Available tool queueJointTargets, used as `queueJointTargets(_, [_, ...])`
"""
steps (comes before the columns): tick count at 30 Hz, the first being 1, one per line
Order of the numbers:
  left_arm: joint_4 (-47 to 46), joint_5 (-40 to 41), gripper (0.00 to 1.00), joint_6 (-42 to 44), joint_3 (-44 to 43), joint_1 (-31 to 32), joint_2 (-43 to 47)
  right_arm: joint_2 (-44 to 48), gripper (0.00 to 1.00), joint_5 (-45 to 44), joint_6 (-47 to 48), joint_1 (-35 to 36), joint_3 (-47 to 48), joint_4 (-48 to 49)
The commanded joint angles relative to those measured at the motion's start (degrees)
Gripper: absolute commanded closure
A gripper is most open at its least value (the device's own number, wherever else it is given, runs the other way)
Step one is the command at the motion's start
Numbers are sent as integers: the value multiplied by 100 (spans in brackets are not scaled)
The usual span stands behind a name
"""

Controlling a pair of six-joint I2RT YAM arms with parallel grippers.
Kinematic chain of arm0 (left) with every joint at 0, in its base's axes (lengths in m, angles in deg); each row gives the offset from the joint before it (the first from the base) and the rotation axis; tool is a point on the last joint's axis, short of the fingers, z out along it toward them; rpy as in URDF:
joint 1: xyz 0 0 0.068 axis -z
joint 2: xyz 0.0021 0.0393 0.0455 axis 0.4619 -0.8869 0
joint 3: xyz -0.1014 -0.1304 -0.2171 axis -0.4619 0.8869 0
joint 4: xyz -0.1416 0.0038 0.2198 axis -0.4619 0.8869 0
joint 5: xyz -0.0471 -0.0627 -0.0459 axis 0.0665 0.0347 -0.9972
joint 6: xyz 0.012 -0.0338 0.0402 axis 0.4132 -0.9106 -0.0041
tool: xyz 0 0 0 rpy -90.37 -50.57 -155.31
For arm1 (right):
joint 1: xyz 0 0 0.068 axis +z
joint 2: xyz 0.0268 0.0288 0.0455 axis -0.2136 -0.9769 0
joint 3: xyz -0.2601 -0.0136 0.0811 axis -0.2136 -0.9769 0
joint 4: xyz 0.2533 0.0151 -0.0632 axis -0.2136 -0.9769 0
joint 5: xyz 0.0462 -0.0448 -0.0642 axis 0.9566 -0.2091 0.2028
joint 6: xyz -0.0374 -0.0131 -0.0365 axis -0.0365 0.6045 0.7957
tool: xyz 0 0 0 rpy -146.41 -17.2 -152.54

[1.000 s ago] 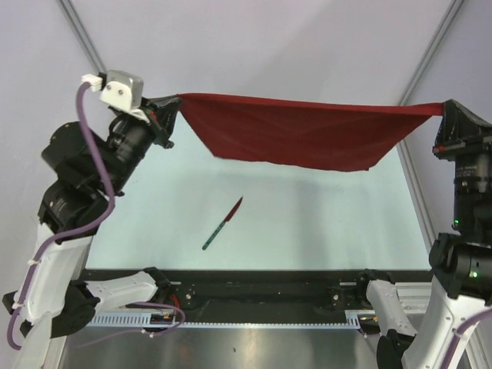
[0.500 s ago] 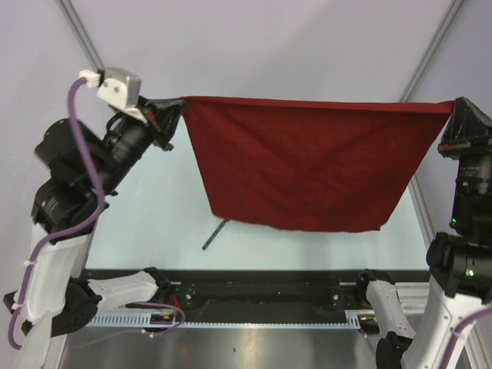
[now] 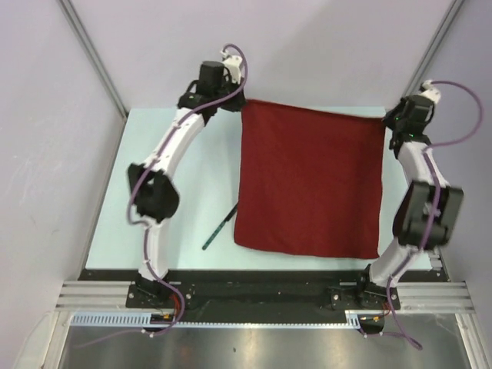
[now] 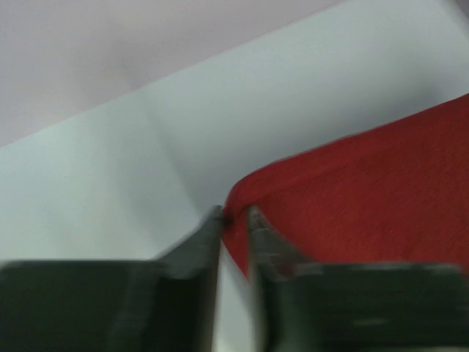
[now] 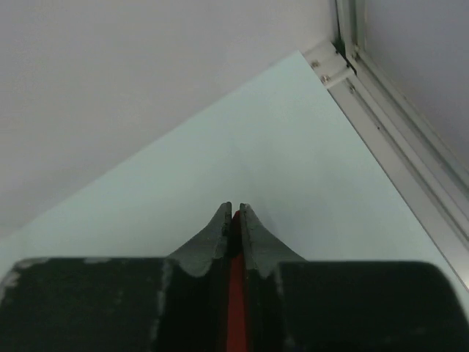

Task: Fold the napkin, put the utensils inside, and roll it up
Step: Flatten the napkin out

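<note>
The dark red napkin (image 3: 311, 181) is stretched out over the pale table (image 3: 207, 181), a bit right of centre, its far edge still held up in the air. My left gripper (image 3: 240, 102) is at its far left corner; in the left wrist view the gripper (image 4: 234, 214) pinches that napkin corner (image 4: 366, 198), with a narrow gap between the blurred jaws. My right gripper (image 3: 388, 119) is at the far right corner; in the right wrist view it (image 5: 236, 207) is shut on a strip of red napkin (image 5: 236, 293). The knife (image 3: 217, 234) lies by the napkin's near left edge, teal handle showing, blade tip hidden under the cloth.
Both arms reach far across the table. A metal frame rail (image 5: 396, 125) runs along the table's right edge, with its corner near my right gripper. A black rail (image 3: 254, 288) lines the near edge. Grey walls close in the back and sides.
The napkin was held up hanging in the air between both grippers. Both arms have swung forward and down, and it is now stretched out over the table, its far edge still held up, covering the knife's blade.
</note>
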Motion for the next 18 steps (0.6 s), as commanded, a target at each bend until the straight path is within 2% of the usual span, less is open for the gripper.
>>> queueJointTargets(1, [145,261,50,81,-2102,-565,-1601,-1869,68,-11,126,-338,1721,462])
queueJointTargets(2, [84,331,13,-119,-2203,-583,-1769,-2197,40,236,126,-329,1997,86])
queueJointTargets(3, [-204,358,4,-165,-2170,-592,-1814,-2400,35,377,144,-303,2252,-57])
queueJointTargets(4, [-381,323,0,-183,-1847,-600,-1701,-2533,33,544,196,-294,2394,-163])
queueJointTargets(5, [-531,340,0,-192,-1644,-600,-1587,-2604,26,581,249,-268,2465,-277])
queueJointTargets(6, [-732,375,0,-183,-1450,-600,-1455,-2535,24,581,301,-207,2387,-269])
queueJointTargets(7, [-786,471,0,-183,-1074,-600,-1298,-2404,8,555,415,-189,2256,-217])
queueJointTargets(8, [-796,585,0,-226,-914,-600,-1017,-2124,1,520,460,-162,1924,-60])
queueJointTargets(11, [-682,727,0,-340,-246,-600,-324,-1422,0,580,609,-75,1561,-145])
queueJointTargets(15, [-568,499,0,-745,896,-609,759,-462,0,1125,759,215,668,-488])
queueJointTargets(18, [-331,350,0,-1087,1635,-679,1653,388,2,1206,978,1004,-185,-813])
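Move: My hands hold the napkin's two far corners in the air, about 46 cm apart. The table spot for my left hand's corner is roughly 7 cm ahead of that hand, 8 cm to its right and 18 below; the spot for my right hand's corner is about 5 cm ahead, 4 right and 16 below. The napkin's middle is some 19 cm back and 21 right of my left hand, and the knife about 33 cm back and 6 left of it. I fling both corners down and forward towards the table's far edge, about 13 cm down and 8 or 9 out, my right hand drifting a little right, and open both grippers wide on the way to let the napkin go. Then I lift both empty hands some 10 cm and draw them back and leftwards, my left hand turning slightly counter-clockwise. ##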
